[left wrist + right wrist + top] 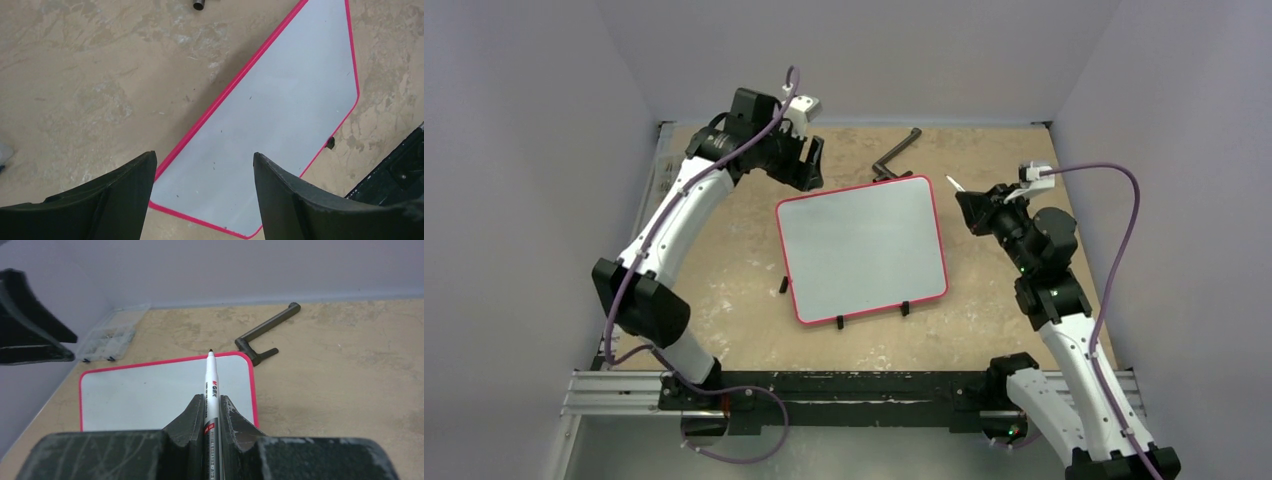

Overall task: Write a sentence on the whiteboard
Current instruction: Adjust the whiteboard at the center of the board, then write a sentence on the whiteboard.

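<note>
The whiteboard (pixel 862 250) (pixel 280 115) (pixel 150 390), pale grey with a thin red rim and small black feet, lies flat mid-table. Its surface is blank and no sentence shows on it. My right gripper (pixel 972 208) (pixel 212 397) is shut on a white marker (pixel 211 375) (pixel 954 185). The marker's uncapped black tip points over the board's far right corner, above the surface. My left gripper (pixel 809 165) (pixel 204 155) hangs open above the board's far left corner, with nothing between its fingers.
A black L-shaped crank handle (pixel 896 155) (pixel 265 332) lies just beyond the board's far edge. A clear plastic box (pixel 107 340) sits at the far left by the wall. Purple walls close in three sides; the aluminium rail (pixel 824 390) runs along the near edge.
</note>
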You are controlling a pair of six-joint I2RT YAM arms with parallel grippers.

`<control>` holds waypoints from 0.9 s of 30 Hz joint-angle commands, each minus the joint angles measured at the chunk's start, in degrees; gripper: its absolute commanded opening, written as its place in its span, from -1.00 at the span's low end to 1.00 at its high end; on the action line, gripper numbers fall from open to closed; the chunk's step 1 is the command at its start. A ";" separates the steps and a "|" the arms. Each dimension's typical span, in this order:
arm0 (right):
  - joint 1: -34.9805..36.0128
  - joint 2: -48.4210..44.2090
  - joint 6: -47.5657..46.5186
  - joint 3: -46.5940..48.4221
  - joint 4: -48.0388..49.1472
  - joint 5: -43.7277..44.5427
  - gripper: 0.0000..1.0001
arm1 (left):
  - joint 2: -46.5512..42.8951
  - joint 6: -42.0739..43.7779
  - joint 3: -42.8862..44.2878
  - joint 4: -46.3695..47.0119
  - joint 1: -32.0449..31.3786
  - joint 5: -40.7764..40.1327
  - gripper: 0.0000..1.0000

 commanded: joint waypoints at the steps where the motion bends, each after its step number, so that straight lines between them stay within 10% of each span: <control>1: 0.06 -1.84 1.86 2.62 -0.66 -6.69 -1.00 | 7.39 5.68 8.56 -5.41 2.09 11.33 0.41; 13: 0.07 -4.47 4.08 -0.40 0.44 -14.20 -1.00 | 19.27 9.25 13.39 -11.10 5.60 25.10 0.21; 27: 0.08 -3.51 6.35 -2.11 3.45 -17.47 -1.00 | 11.03 7.24 -3.35 -7.26 5.43 26.67 -0.04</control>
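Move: Below the empty left hand, about 12 cm down, is the whiteboard's raised far edge, whose far left corner stands about 7 cm to the left and level fore-and-aft. The whiteboard's middle lies some 10 cm back, 9 right and 18 down. The black angle tool is roughly 17 cm ahead and 19 right; the marker cap is 15 back and 6 left. From the right hand, holding the marker, the whiteboard's middle is 19 cm left, 4 back. Dropping about 10 cm, the left hand first edges forward and right, then draws back some 5 cm. It tips further down, turns clockwise and partly narrows its fingers astride the whiteboard's far edge near the left corner, hooking it back. The right hand keeps the marker and shifts about 4 cm left and 4 back, swinging 15 degrees counter-clockwise. ##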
